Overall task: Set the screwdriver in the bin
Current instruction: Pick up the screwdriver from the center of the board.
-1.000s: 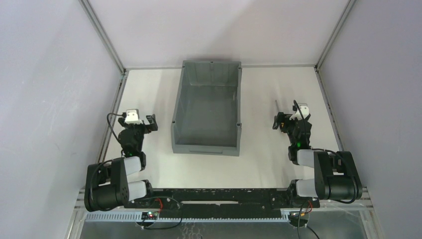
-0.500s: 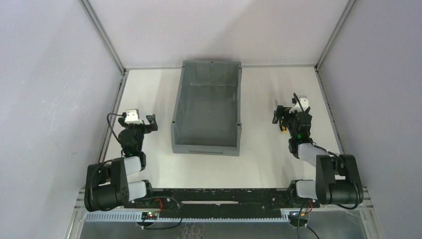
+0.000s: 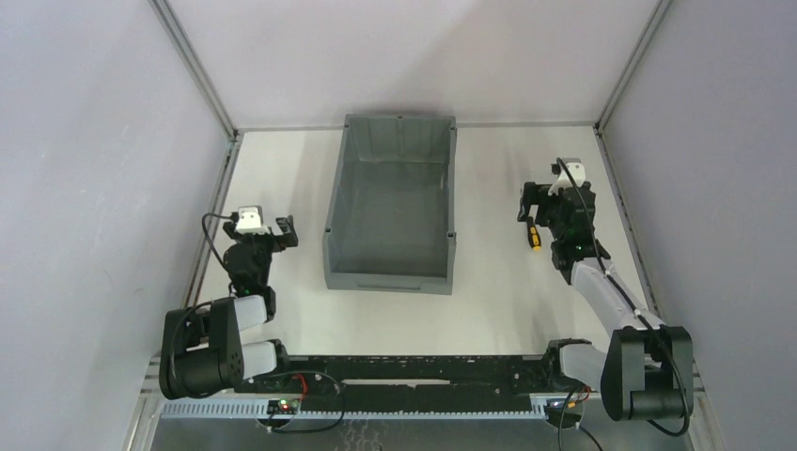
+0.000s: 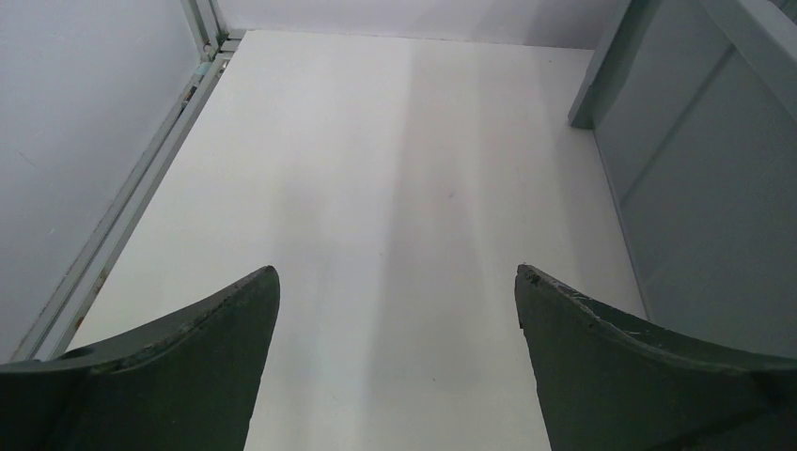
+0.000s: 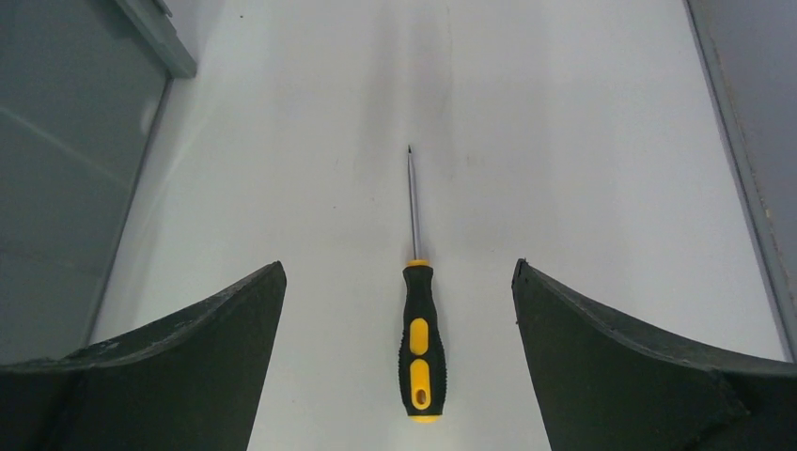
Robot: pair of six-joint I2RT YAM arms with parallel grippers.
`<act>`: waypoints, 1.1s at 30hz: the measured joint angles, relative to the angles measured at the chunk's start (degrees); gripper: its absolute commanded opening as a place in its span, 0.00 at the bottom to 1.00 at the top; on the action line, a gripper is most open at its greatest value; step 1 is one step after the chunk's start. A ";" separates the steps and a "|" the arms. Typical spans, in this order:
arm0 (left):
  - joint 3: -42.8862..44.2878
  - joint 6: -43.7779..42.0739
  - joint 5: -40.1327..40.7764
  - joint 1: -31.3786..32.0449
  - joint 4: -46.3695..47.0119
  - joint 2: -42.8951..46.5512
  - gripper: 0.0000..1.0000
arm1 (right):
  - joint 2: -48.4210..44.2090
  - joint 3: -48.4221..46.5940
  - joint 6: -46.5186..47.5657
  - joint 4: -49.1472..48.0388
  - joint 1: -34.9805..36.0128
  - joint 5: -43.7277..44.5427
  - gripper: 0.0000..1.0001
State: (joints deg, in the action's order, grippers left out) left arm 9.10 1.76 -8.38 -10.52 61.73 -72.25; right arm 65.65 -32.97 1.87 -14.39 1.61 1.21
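The screwdriver [image 5: 419, 338], black and yellow handled, lies flat on the white table with its thin shaft pointing away from me. My right gripper [image 5: 397, 266] hovers over it, open wide, with the handle centred between its fingers [image 5: 207, 348] and touching neither. From above, the handle of the screwdriver [image 3: 534, 237] peeks out beside the right gripper [image 3: 553, 209], to the right of the grey bin [image 3: 388, 274], which holds nothing that I can see. My left gripper [image 3: 256, 235] rests left of the bin, open and holding nothing.
The bin's outer wall [image 4: 695, 188] rises to the right of the left gripper [image 4: 397, 271], and the same bin [image 5: 66, 169] shows at the left of the right wrist view. A metal frame rail [image 3: 620, 202] runs along the table's right edge, near the right arm.
The right arm has reached further from its base, carrying its open gripper over the screwdriver's handle; the yellow handle now shows. The left arm and the bin have not moved.
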 measured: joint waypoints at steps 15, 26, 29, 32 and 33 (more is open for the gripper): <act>0.00 0.00 0.00 0.00 0.00 0.00 1.00 | 6.82 -19.15 -1.36 32.30 0.17 -0.20 1.00; 0.00 0.00 0.00 0.00 0.04 0.00 1.00 | 18.62 -27.93 -2.43 46.01 0.15 -0.24 0.99; 0.00 0.00 0.00 0.00 0.04 0.00 1.00 | 22.69 -30.47 -2.64 48.39 0.15 -0.24 1.00; 0.00 0.00 0.00 0.00 0.04 0.00 1.00 | 26.38 -32.57 -2.73 50.14 0.15 -0.17 1.00; 0.00 0.00 0.00 0.00 0.04 0.00 1.00 | 27.39 -33.03 -2.73 50.49 0.15 -0.17 1.00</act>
State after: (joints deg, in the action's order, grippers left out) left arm 9.10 1.76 -8.38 -10.52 61.78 -72.25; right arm 93.03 -66.00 -0.86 36.10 1.76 1.04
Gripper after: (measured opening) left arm 0.996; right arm 0.993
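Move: The screwdriver lies with its shaft pointing forward, its middle about 4 cm ahead of the right hand, 1 cm to its right and some 14 cm below. The grey bin is the only neighbour, its middle about 29 cm to the right hand's left, 5 cm ahead and 10 cm lower. From the idle left hand the screwdriver is about 54 cm to the right, 6 cm ahead and 11 cm below. The right hand rises about another centimetre while easing back, then turns downward and sinks some 8 cm towards the screwdriver's handle, ending about 2 cm farther back than it began. Throughout the descent the wrist pitches the fingers down by about 45 degrees, from nearly level to pointing steeply at the table, and the fingers stay wide open, straddling the line of the handle from above without touching it. ##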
